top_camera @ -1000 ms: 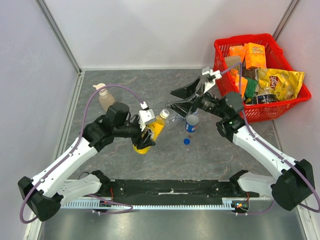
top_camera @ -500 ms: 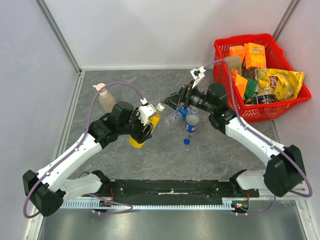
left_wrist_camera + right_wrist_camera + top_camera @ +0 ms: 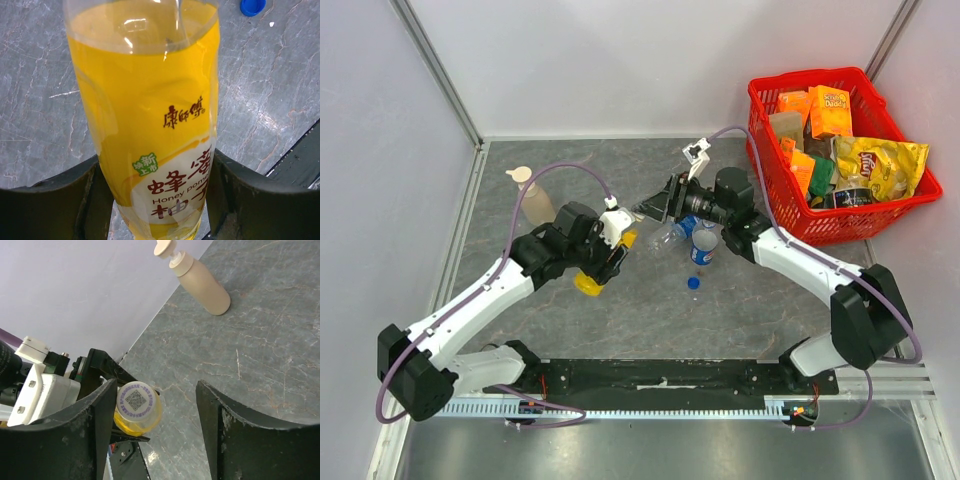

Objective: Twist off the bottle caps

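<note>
My left gripper [image 3: 601, 262] [image 3: 156, 200] is shut on the yellow juice bottle [image 3: 607, 258] [image 3: 150, 115], holding it tilted off the table with its neck towards the right arm. Its white cap [image 3: 136, 399], printed with a code, sits between the fingers of my right gripper [image 3: 645, 218] [image 3: 157, 427]. That gripper is open: the cap lies against the left finger [image 3: 97, 432], with a wide gap to the other. A clear bottle [image 3: 668, 236] lies on the table beside an upright blue-labelled bottle [image 3: 703, 248]. A loose blue cap [image 3: 693, 283] [image 3: 252, 6] rests in front of them.
A beige pump soap bottle [image 3: 533, 198] [image 3: 200, 284] stands at the back left near the wall. A red basket [image 3: 775, 195] full of snack packs sits at the right. The black rail with the arm bases [image 3: 660, 378] runs along the near edge.
My right arm has swung left to the juice bottle's cap and its jaws have narrowed. My left arm has carried the bottle down a little.
</note>
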Available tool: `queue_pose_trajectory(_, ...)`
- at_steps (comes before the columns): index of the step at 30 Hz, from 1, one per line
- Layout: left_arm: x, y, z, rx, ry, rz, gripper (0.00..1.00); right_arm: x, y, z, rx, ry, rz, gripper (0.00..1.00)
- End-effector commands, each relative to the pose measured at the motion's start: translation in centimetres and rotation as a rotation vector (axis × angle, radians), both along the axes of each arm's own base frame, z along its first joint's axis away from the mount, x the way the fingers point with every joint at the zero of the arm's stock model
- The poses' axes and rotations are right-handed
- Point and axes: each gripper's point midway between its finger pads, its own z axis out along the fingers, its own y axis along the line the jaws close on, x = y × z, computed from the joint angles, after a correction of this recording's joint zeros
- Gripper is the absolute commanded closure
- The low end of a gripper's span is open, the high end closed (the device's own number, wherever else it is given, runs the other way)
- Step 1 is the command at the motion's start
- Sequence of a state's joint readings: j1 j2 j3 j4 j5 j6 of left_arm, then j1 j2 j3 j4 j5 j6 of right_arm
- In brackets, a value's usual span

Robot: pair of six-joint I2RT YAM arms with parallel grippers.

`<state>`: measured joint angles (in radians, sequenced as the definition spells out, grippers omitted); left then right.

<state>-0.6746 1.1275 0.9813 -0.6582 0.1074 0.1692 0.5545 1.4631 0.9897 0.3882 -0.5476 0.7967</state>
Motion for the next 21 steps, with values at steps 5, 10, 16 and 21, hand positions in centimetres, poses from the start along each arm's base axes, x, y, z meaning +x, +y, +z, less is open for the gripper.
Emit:
queue_pose_trajectory(5, 0.7, -0.3, 0.9, -0.020, -0.014, 0.035, 0.98, -0.4, 1.4, 2.6, 0.060, -0.049, 0.063, 0.47)
queue_pose_trajectory(10, 0.8, -0.2, 0.8, -0.013, -0.014, 0.043, 0.98, -0.9, 1.8, 2.8, 0.071, -0.046, 0.096, 0.47)
queue_pose_trajectory(16, 0.8, -0.2, 0.8, -0.011, -0.016, 0.041, 0.98, -1.2, 1.8, 2.8, 0.074, -0.044, 0.113, 0.39)
queue_pose_trajectory(21, 0.8, -0.2, 0.9, -0.012, -0.019, 0.042, 0.98, -1.7, 2.0, 3.1, 0.080, -0.050, 0.141, 0.57)
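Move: The yellow bottle's white cap lies just off the right fingertips, about 2 cm back and 2 cm to the left, nearly level. About 22 cm below the right hand, the lying blue-label bottle is roughly 10 cm right and 5 cm ahead; the standing capless bottle is some 15 cm right and 4 cm back, about 16 cm below. From the left hand, which already holds the yellow bottle, the cap is about 7 cm ahead, 7 cm right and 9 cm up. The right hand eases roughly 2 cm back and left, narrowing its fingers around the cap, briefly reopening partway through. ##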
